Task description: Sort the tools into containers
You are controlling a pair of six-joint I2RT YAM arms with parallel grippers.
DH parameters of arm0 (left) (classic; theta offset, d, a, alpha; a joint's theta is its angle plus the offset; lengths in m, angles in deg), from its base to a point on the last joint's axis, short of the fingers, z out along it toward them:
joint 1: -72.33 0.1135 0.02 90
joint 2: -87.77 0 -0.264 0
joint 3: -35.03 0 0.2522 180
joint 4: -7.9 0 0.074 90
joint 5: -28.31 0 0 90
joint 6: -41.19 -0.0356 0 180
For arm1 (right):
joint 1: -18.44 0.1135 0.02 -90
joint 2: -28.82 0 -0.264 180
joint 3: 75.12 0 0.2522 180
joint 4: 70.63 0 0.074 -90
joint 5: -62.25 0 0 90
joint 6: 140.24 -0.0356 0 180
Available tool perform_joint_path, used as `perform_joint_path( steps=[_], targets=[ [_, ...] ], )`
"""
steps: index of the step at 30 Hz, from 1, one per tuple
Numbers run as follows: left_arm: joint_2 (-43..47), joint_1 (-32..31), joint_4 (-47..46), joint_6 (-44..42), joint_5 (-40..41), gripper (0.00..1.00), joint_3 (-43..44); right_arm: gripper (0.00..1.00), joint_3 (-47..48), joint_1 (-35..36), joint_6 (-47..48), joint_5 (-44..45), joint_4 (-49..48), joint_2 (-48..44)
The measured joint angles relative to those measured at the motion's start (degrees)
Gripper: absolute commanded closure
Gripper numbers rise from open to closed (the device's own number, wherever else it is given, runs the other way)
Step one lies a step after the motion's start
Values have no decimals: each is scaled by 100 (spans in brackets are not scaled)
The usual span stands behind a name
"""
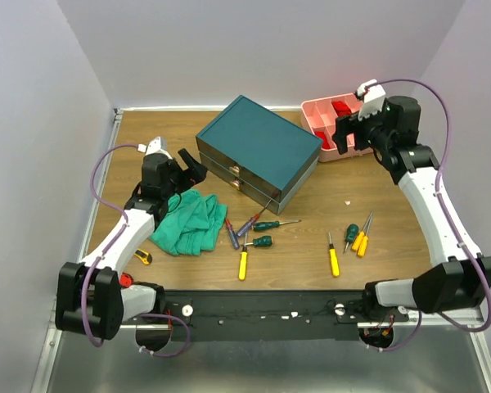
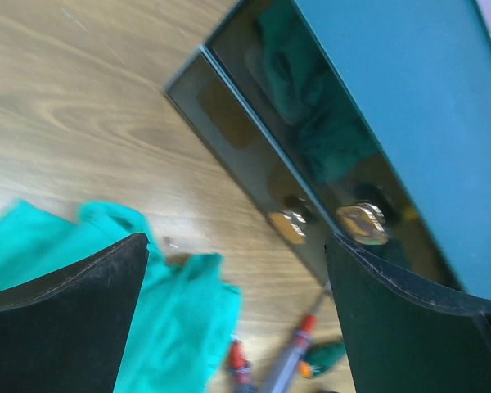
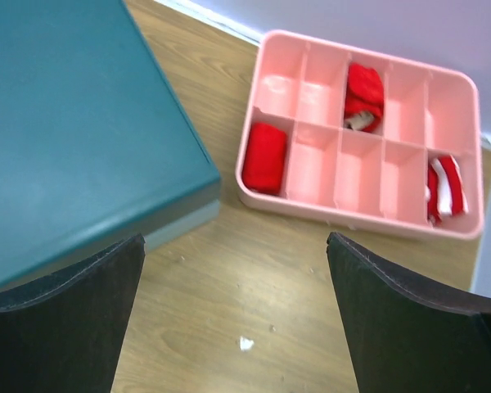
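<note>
The dark teal box (image 1: pixel 258 147) stands at mid-table, its two stacked drawers (image 1: pixel 233 174) shut and facing front-left. Several screwdrivers lie loose in front of it: red-and-blue ones (image 1: pixel 231 234), green-handled ones (image 1: pixel 263 241), two yellow ones (image 1: pixel 243 264) and a mixed group (image 1: pixel 360 237) to the right. My left gripper (image 1: pixel 192 168) hangs open just left of the drawer fronts. In the left wrist view the left gripper (image 2: pixel 236 246) frames the drawers (image 2: pixel 262 155) and a red-and-blue screwdriver (image 2: pixel 290 360). My right gripper (image 1: pixel 348 135) is open and empty high above the table (image 3: pixel 233 241), near the box (image 3: pixel 74 131) and a pink tray.
A crumpled green cloth (image 1: pixel 188 221) lies left of the tools, below the left gripper. A pink divided tray (image 1: pixel 311 110) with red items (image 3: pixel 264 157) sits at the back right. A small yellow object (image 1: pixel 142 256) lies near the left arm's base.
</note>
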Motion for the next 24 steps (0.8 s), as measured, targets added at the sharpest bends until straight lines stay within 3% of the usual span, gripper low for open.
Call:
perform_joint_path(
  steps=[8, 17, 24],
  targets=[
    [-734, -116, -623, 1014, -466, 1, -24, 0, 560, 229, -96, -435, -87, 946],
    [-1731, -297, -876, 1386, -509, 1, 293, 0, 793, 824, -160, -181, -245, 1818],
    [-1980, -695, -870, 1521, -562, 1, 549, 0, 1056, 1102, -212, -9, -474, 2295]
  ],
)
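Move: The left hand's goal, the cabinet's upper knob, lies about 4 cm ahead, 10 to its right and 7 lower. The lower knob is some 3 cm ahead, 10 right and 12 down; the green cloth sits 4 cm back, 2 left and 16 down. From the right hand, the cabinet top's middle is roughly 8 cm ahead, 18 left and 17 below; the pink box is some 17 cm ahead, 2 left and 26 down. Left, open, swings about 8 cm right and down to the upper knob; right travels left, down, forward over cabinet. ##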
